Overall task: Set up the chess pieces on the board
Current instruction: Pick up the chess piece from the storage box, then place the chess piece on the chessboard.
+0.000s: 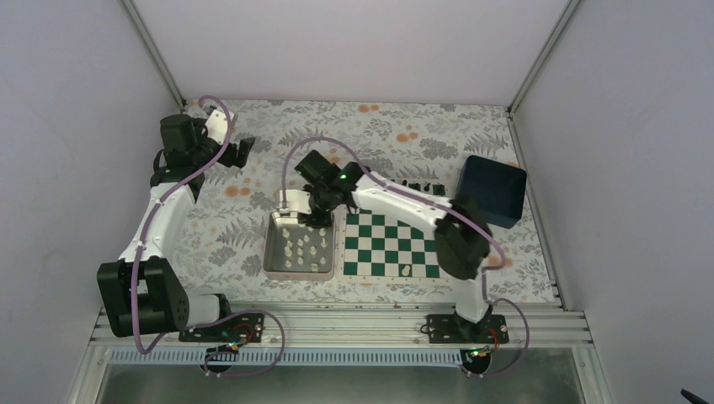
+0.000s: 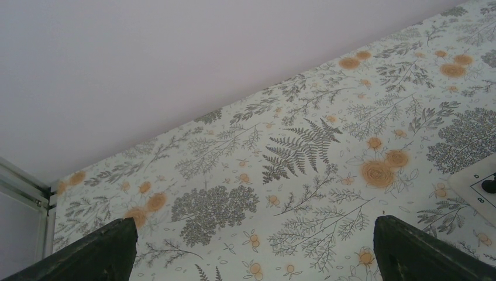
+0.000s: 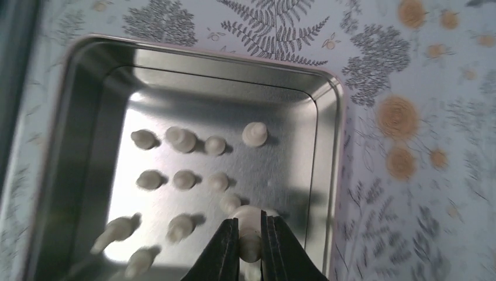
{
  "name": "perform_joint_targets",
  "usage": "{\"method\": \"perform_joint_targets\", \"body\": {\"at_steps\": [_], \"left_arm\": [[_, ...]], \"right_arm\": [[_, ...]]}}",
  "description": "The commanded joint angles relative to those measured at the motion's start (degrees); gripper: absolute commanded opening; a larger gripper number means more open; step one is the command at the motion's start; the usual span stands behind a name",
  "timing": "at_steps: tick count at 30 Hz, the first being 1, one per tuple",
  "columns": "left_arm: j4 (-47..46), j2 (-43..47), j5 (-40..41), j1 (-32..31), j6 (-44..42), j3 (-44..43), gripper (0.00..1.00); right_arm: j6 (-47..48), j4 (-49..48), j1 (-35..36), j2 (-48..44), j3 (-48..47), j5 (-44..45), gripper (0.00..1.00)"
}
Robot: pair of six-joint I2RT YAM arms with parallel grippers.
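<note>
The green and white board [image 1: 391, 245] lies right of centre, with one cream-white piece [image 1: 406, 271] on its near edge. Several cream-white pieces [image 3: 184, 179] stand in a silver metal tray [image 1: 297, 247], which also shows in the right wrist view [image 3: 327, 146]. Black pieces [image 1: 423, 184] stand in a row on the far edge of the board. My right gripper [image 3: 250, 229] is over the tray, shut on a cream-white piece [image 3: 250, 221]. My left gripper [image 2: 251, 249] is open and empty over the cloth at the far left.
A dark blue box [image 1: 492, 190] stands at the board's far right corner. The floral cloth [image 1: 253, 223] covers the table. White walls enclose the back and sides. A corner of the board with a black piece [image 2: 489, 186] shows at the right edge of the left wrist view.
</note>
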State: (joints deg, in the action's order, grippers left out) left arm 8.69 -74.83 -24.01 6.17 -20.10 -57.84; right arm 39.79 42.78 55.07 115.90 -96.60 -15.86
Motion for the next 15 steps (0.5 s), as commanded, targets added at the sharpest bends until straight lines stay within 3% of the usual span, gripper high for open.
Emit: {"method": "perform_joint_targets", "body": {"at_steps": [1, 8, 15], "left_arm": [[-1.05, 0.9, -0.17, 0.24, 0.21, -0.5, 1.0], [-0.7, 0.18, 0.09, 0.24, 0.1, -1.05, 1.0], [-0.19, -0.31, 0.49, 0.24, 0.06, -1.51, 1.0]], "right_arm": [[-1.71, 1.68, -0.87, -10.97, 7.12, -1.07, 0.04], [-1.63, 2.74, -6.1, -24.85, 22.58, 0.59, 0.04], [-2.85, 0.57, -8.5, -32.27, 36.49, -0.3, 0.05]]}}
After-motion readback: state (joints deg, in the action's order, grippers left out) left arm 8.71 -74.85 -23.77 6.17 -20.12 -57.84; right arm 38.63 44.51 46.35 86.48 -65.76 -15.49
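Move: The chessboard, to which the right hand is carrying its white piece, has its middle about 25 cm to that hand's right, 1 cm farther out and 9 cm below. On it, the white piece already placed stands some 27 cm right and 10 cm back of the hand; the black pieces centre about 25 cm right and 11 cm ahead. The storage box's middle is 1 cm left and 3 cm back, below the hand. From the left hand the board lies roughly 42 cm right, 17 cm back, 23 cm down. The white chess piece, already clear of the box floor and still pinched in the right fingers, is carried quickly about 15 cm to the right and some 3 cm back, out over the storage box's right wall to the chessboard. The hand first climbs another 5 cm, then sinks most of that again, turning about 10 degrees clockwise on the way. ##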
